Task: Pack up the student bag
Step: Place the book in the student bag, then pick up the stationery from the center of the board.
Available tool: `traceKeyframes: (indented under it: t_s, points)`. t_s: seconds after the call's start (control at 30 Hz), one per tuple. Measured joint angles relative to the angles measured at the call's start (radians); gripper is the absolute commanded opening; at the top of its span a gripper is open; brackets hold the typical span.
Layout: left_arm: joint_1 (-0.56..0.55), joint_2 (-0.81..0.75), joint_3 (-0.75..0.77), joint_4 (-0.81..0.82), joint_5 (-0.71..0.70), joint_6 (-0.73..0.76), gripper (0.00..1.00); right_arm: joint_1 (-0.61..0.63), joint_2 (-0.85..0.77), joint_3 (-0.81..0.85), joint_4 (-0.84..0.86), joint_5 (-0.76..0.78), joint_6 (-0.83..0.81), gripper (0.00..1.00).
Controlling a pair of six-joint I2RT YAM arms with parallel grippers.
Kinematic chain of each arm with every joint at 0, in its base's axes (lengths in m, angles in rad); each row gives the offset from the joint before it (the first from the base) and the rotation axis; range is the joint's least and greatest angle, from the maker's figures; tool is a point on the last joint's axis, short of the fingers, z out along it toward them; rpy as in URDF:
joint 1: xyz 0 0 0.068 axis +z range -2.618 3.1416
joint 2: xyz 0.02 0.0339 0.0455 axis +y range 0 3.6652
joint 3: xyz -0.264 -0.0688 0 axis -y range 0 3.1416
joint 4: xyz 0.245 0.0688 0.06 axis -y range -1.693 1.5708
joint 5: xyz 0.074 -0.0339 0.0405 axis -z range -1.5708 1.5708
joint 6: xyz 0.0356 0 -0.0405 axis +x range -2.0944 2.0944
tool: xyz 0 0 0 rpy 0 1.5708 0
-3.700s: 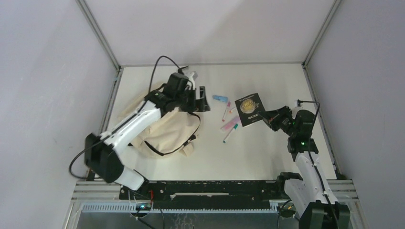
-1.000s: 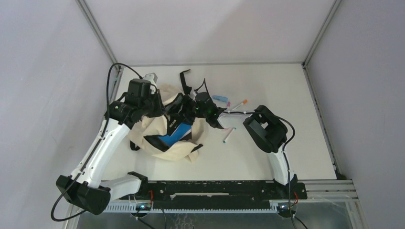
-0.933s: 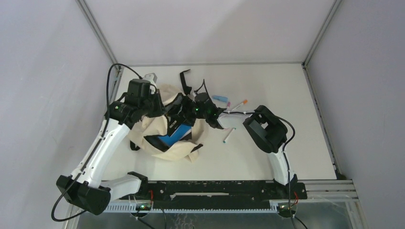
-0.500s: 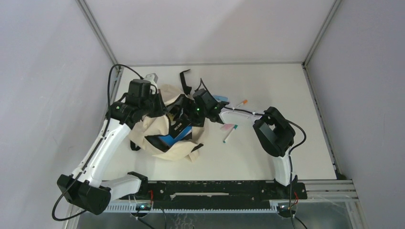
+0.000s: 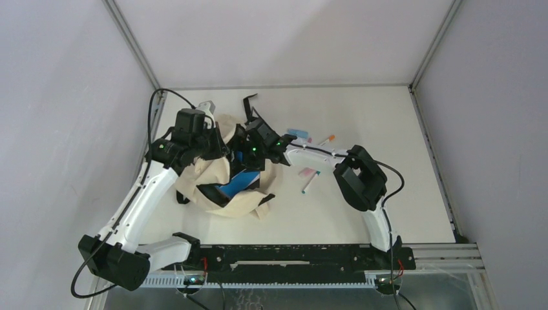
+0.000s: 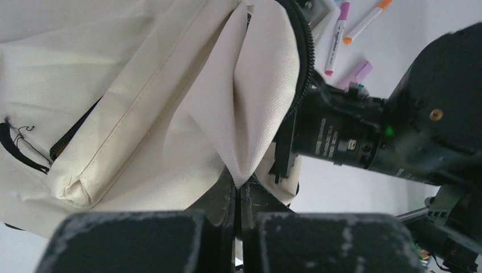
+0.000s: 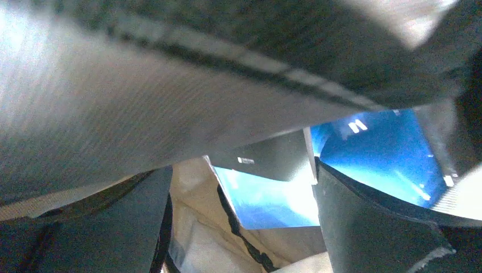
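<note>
The student bag (image 5: 223,194), cream fabric with black straps, lies left of centre with its mouth held open. My left gripper (image 5: 218,147) is shut on a fold of the bag's opening flap (image 6: 244,136) and holds it up; its jaws pinch the cloth at the fold's tip. My right gripper (image 5: 247,154) sits at the bag's mouth, open, with nothing between its fingers (image 7: 364,227). Inside the bag lie a blue book (image 7: 267,202) (image 5: 238,183) and a black book (image 7: 267,159). The cream lining (image 7: 199,244) shows below them.
Several markers lie on the table right of the bag: a pink and a green one (image 5: 309,175), an orange-tipped one (image 5: 327,138) and a blue object (image 5: 297,132). Black bag straps (image 5: 249,108) trail behind the bag. The right arm's elbow (image 5: 358,177) hangs to the right of the markers.
My right gripper has opened fully and shifted left to the bag's mouth. The left gripper keeps its hold on the flap.
</note>
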Motion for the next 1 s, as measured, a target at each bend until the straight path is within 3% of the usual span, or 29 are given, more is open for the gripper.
traceKeyframes:
  t_s: [0.43,0.7,0.77,0.8,0.83,0.87,0.9,0.93,1.0]
  points:
    - [0.002,-0.008,-0.031,0.010,0.022,-0.006,0.00,0.017,-0.099,-0.064,-0.145,0.165,-0.116,1.00]
    - [0.002,-0.009,-0.048,0.025,0.037,0.013,0.00,-0.011,-0.373,-0.358,-0.143,0.236,-0.167,1.00]
    - [0.002,-0.009,-0.071,0.034,0.056,0.023,0.04,-0.033,-0.431,-0.414,-0.144,0.256,-0.175,1.00]
    - [0.002,-0.009,-0.084,0.037,0.066,0.029,0.10,-0.048,-0.457,-0.441,-0.144,0.267,-0.178,1.00]
    - [0.001,-0.009,-0.099,0.040,0.080,0.035,0.22,-0.064,-0.481,-0.465,-0.144,0.277,-0.179,1.00]
    - [-0.002,-0.008,-0.113,0.041,0.094,0.043,0.50,-0.082,-0.504,-0.488,-0.144,0.283,-0.180,1.00]
    - [-0.006,-0.006,-0.125,0.042,0.109,0.055,0.68,-0.104,-0.526,-0.511,-0.144,0.288,-0.180,1.00]
    - [-0.016,0.000,-0.134,0.042,0.132,0.067,0.76,-0.131,-0.551,-0.535,-0.143,0.294,-0.180,1.00]
    - [-0.048,0.031,-0.134,0.034,0.172,0.094,0.80,-0.170,-0.582,-0.562,-0.143,0.298,-0.179,1.00]
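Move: The student bag's canvas rim is pinched in the left hand's closed fingers; the blue book inside lies about 17 cm below that hand, some 6 cm back and 3 cm to its right. The right hand is open in the bag's mouth, with the blue book about 6 cm back, 4 cm left and 5 cm down. The pink case lies some 21 cm to its right, 4 cm back and 9 cm down, with the green marker roughly 4 cm nearer the base. The bag's raised rim is lowered slightly, then let go: late on, the left hand drops faster, about 5 cm in all, also edging back and right as its fingers open. The right hand, still wide open, draws out of the bag's mouth some 20 cm to the right towards the pink case, its fingers tipping downward and turning clockwise. ##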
